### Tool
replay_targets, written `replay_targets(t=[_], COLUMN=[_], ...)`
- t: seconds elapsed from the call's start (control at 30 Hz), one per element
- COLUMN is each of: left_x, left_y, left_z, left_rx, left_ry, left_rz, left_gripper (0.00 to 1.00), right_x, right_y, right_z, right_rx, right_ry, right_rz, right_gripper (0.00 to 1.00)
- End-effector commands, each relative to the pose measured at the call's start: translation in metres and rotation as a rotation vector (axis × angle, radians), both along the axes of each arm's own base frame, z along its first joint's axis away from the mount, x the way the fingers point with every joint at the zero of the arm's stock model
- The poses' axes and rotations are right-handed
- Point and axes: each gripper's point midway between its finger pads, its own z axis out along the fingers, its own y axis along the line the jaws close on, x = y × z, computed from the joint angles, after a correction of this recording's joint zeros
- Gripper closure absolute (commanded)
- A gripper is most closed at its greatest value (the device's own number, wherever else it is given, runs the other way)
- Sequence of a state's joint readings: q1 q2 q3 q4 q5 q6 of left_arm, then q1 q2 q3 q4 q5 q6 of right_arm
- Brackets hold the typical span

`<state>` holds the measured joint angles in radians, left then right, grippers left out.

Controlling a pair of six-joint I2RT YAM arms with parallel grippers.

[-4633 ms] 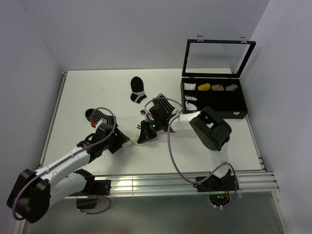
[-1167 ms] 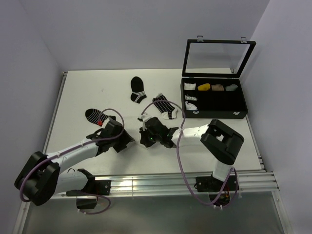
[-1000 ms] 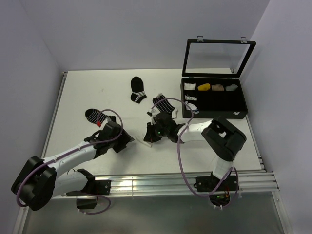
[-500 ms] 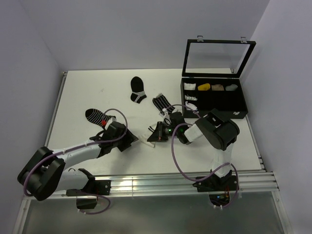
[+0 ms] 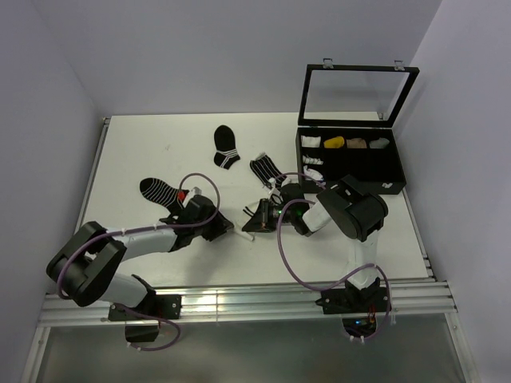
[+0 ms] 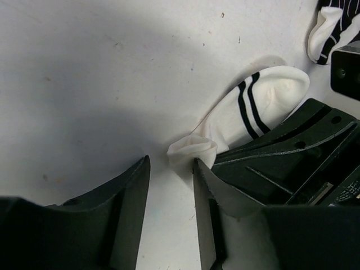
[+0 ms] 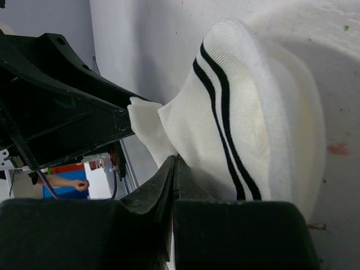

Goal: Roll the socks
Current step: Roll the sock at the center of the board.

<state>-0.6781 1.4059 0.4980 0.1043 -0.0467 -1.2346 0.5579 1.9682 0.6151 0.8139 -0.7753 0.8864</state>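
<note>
The mostly white sock [image 6: 253, 107] with two black stripes lies on the table between my two grippers; from above only a sliver of it [image 5: 238, 227] shows. Its bunched end [image 6: 191, 151] sits just at the tips of my left gripper [image 6: 170, 163], which is open with bare table between the fingers. My right gripper [image 7: 174, 163] is shut, its tips lying against the sock's [image 7: 247, 124] near edge. The black sock with white stripes and white toe [image 5: 267, 170] lies flat just beyond, also seen in the left wrist view [image 6: 332, 25].
A mostly black sock [image 5: 225, 147] lies further back and a striped black sock [image 5: 157, 189] at the left. An open black compartment box [image 5: 351, 167] with small rolled items stands at the right. Both arms' grippers [image 5: 226, 229] [image 5: 249, 226] nearly meet mid-table.
My left gripper has slid right up to the white sock's end and its jaws have narrowed. The right gripper shifted right a second ago and has since stayed shut at the sock.
</note>
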Motion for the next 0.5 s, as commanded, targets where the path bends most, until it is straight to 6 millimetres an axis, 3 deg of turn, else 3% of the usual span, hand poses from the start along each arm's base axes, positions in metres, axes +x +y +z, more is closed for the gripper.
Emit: replay_targets(t=[0.0,0.27,0.3,0.33,0.47], left_x=[-0.008,-0.011,-0.012,-0.011,-0.01], left_y=[-0.001,-0.005,-0.005,-0.005,-0.003], left_z=[-0.018,-0.035,-0.036,-0.036,-0.038], left_rx=[0.055,0.097,0.107,0.112,0.147], left_ry=[0.038,0.085,0.093,0.092,0.108], left_rz=[-0.041,-0.058,-0.058,-0.057,-0.054], left_gripper=[0.58,0.65,0.67,0.69,0.88], right_x=[-0.002,0.003,0.004,0.005,0.016], right_y=[-0.015,-0.019,-0.02,-0.022,-0.028], right_z=[-0.028,-0.031,-0.03,-0.033,-0.015], right_rx=[-0.079,-0.145,-0.158,-0.189,-0.281], right_ry=[0.06,0.043,0.022,0.023,-0.108], right_rz=[-0.046,-0.053,-0.044,-0.049,-0.048], right_gripper=[1.0,0.94,0.91,0.82,0.68])
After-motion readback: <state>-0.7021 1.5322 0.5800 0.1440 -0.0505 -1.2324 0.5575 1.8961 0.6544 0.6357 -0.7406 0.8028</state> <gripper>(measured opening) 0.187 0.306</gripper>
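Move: From my left hand, the middle of the white sock lies about 3 cm ahead and 4 cm to the right, with its bunched near end just off the half-open fingertips. From my shut right hand, which pinches that end, the sock's middle is about 4 cm straight ahead. The dark ankle sock lies some 17 cm ahead and 12 cm right of my left hand; the black striped sock lies 11 cm ahead and 20 cm left of it. I slide my left hand about 2 cm right and a good 1 cm forward, sinking slightly, onto the bunched end of the white sock and close its fingers to pinch the cloth. As they shut, my right hand, almost in place, opens roughly a third and eases up about half a centimetre, giving up its pinch. ##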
